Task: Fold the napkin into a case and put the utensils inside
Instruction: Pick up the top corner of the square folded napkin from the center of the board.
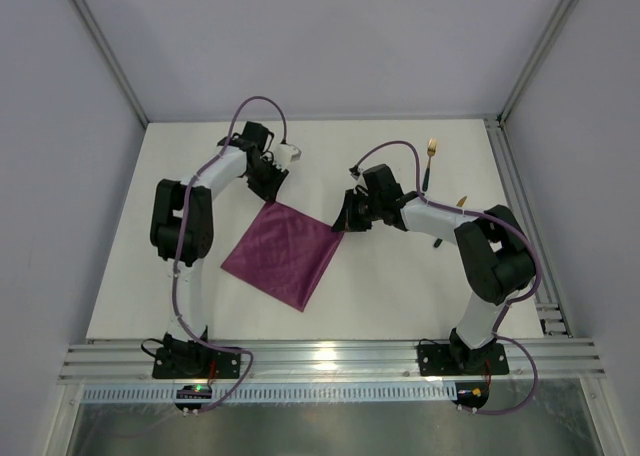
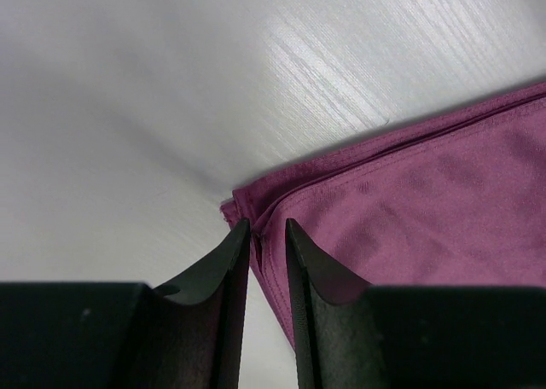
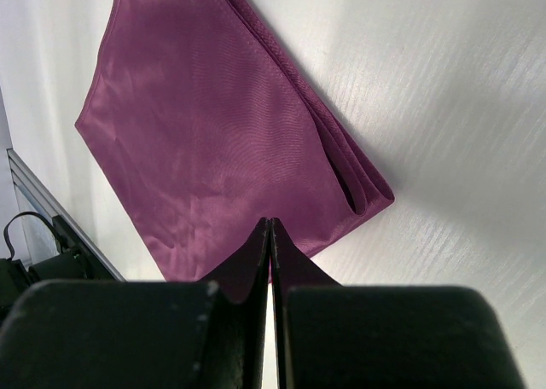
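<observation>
The magenta napkin (image 1: pixel 280 251) lies flat on the white table, folded into a layered square set like a diamond. My left gripper (image 1: pixel 268 189) is at its far corner. In the left wrist view the left gripper (image 2: pixel 266 229) has its jaws a narrow gap apart, straddling the stitched hem of the napkin (image 2: pixel 409 201). My right gripper (image 1: pixel 341 221) is at the right corner, shut, its tips (image 3: pixel 270 223) over the napkin (image 3: pixel 213 133) near the stacked folds. The gold fork (image 1: pixel 431 158) lies at the far right. Only the gold tip and the dark handle end of the knife (image 1: pixel 461 201) show, on either side of the right forearm.
An aluminium rail (image 1: pixel 320 361) runs along the near table edge by both arm bases. Another rail (image 1: pixel 520 211) borders the right side. Pale enclosure walls with metal posts (image 1: pixel 100 46) stand around the table.
</observation>
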Tool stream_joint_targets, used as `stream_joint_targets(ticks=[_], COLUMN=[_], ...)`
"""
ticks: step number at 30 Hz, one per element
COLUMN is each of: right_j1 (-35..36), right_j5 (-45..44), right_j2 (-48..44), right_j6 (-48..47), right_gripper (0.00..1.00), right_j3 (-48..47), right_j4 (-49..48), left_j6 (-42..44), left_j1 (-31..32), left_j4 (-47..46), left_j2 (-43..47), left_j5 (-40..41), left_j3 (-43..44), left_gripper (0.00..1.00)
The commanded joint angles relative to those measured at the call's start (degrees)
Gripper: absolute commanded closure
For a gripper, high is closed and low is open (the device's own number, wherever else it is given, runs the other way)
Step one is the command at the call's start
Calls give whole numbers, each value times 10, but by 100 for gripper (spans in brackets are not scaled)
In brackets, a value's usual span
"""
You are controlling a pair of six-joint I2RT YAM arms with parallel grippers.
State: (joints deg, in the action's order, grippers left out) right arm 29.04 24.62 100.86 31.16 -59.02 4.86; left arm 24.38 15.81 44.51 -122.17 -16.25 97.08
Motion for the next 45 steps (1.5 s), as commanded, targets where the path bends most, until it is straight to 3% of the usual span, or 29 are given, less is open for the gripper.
stream_joint_targets(ticks=[1,9,14,15,18,32,45], right_j1=[1,1,-1,-2,-3,-2,-2], right_j5=[-5,-3,-3,-4,-3,-5,-5], right_j2=[-3,-1,-1,0,1,14,23], right_j6=[-7,-7,-9,-9,-10,-2,5], right_gripper=[96,96,96,96,96,96,96], right_j3=[0,-3,-6,-6,-8,-5,1], right_j4=[-7,-4,-1,0,1,2,-6], left_j6=[1,4,4,3,7,5,22], left_j1=[-3,-3,-3,-3,-3,-2,9], left_j4=[-10,-10,-8,-7,-5,10,26], left_j2=[27,5,6,7,7,86,143], left_j5=[2,9,3,3,4,-40,-82], left_j3=[-3,2,1,1,2,-41,-136], left_gripper=[75,75,86,92,100,100,100])
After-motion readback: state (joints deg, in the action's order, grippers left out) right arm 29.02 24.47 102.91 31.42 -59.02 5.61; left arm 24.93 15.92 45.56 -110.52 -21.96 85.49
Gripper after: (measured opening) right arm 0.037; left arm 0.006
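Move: The napkin's top-layer corner already sits between the left gripper's slightly parted fingertips, at most 1 cm below the hand point. From that hand the napkin's middle is about 15 cm back and 3 to the right. Its right corner is some 9 cm back and 16 right, its left corner 18 back and 10 left, all roughly 2 cm lower. From the right hand the top corner is about 10 cm ahead, 16 left and 4 below. Hold the left gripper in place and shut its fingers to pinch the napkin's top-layer corner. Then draw it back towards the napkin's middle by about 5.5 cm, lifting it some 3 cm on the way. Keep the right gripper shut by the napkin's right corner and let it sink about 1.5 cm. ##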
